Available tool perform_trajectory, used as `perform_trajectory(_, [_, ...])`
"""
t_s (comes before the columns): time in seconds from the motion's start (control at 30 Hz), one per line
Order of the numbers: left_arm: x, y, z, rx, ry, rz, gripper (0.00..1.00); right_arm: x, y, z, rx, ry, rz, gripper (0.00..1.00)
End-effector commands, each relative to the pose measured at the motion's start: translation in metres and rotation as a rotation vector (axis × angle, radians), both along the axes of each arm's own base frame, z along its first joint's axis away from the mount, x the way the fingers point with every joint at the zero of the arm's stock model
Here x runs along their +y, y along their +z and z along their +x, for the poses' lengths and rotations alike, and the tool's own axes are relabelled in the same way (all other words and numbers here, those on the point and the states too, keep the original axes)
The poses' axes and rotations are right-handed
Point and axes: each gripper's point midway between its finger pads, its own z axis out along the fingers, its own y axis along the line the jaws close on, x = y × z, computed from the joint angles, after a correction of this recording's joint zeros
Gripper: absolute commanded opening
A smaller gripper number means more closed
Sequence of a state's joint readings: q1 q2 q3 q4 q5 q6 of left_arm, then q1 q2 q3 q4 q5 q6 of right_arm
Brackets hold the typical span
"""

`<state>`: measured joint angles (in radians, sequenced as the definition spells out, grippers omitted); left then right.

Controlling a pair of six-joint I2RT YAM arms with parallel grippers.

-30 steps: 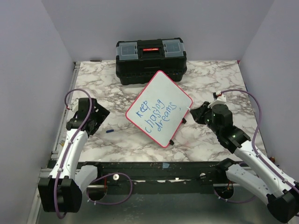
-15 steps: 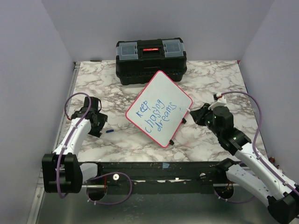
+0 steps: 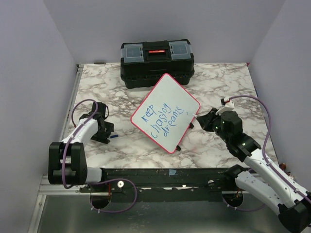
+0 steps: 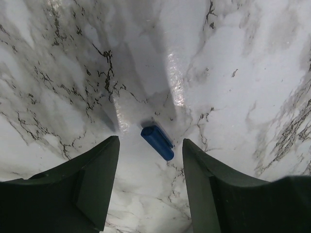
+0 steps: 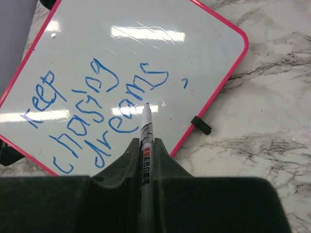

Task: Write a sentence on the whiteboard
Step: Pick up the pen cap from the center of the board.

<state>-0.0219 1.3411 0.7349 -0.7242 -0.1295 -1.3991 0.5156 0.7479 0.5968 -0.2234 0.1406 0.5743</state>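
The whiteboard (image 3: 167, 104) (image 5: 146, 43) with its thin red rim lies tilted at mid-table. On it the sentence (image 3: 163, 119) (image 5: 92, 104) reads "keep chasing dreams" in blue, in three slanted lines. My right gripper (image 3: 200, 118) (image 5: 146, 143) is shut on a white marker (image 5: 146, 127), whose uncapped tip hovers by the end of "dreams" at the board's right edge. A small blue cap (image 3: 114, 136) (image 4: 157, 142) lies on the marble left of the board. My left gripper (image 3: 108, 135) (image 4: 150, 145) is low over it, open, with the cap just beyond the fingertips and touching neither finger.
A black toolbox (image 3: 157, 63) with clear lid compartments stands at the back, close behind the board's top corner. A small black clip (image 5: 201, 125) sits on the board's right rim. The marble table (image 3: 218, 82) is walled on three sides.
My left arm has swung down and right onto the blue cap, and its jaws have narrowed. The right arm with the marker has hardly moved.
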Motion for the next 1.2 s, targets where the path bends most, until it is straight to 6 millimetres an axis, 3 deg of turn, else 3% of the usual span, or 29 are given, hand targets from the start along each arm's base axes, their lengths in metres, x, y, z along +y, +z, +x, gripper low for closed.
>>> perform_trajectory(0.0, [-0.006,-0.006,0.006,0.003,0.021,-0.025,0.54,0.004,-0.001,-0.001,-0.016,0.031,-0.003,0.01])
perform_trajectory(0.33, [-0.010,-0.009,0.016,0.057,0.003,0.018,0.47,0.006,-0.004,-0.001,-0.013,0.043,-0.008,0.00])
perform_trajectory(0.6, [-0.016,-0.006,0.019,0.098,-0.028,0.056,0.14,0.006,-0.004,-0.001,-0.012,0.044,-0.010,0.01])
perform_trajectory(0.83, [-0.035,-0.003,0.026,0.056,-0.095,0.052,0.00,0.004,-0.005,-0.001,-0.012,0.041,-0.015,0.01])
perform_trajectory(1.17, [-0.034,0.031,0.034,-0.125,-0.132,0.081,0.00,0.007,-0.002,-0.003,-0.018,0.059,-0.010,0.01])
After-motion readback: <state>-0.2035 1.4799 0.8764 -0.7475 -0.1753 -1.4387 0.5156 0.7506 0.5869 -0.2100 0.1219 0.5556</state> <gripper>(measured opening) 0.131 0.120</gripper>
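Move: The left hand is over the pen cap with its fingers half open. The cap lies about 1 cm ahead, 1 cm to the right and 1 cm below. The whiteboard's middle is some 14 cm ahead and 28 cm to the right, and the toolbox about 38 cm ahead and 25 cm to the right. From the right hand, the cap is roughly 41 cm to the left, about level fore and aft, and 17 cm below. The left fingers close on the pen cap and pinch it: the hand first dips about 1 cm, then slides forward and right, some 2 cm each way, as they shut. Keeping the grip, it goes on about 2.5 cm right towards the whiteboard, turning slightly clockwise, and starts to rise, about 1 cm, only at the very end. The right hand stays put, still holding the pen. ##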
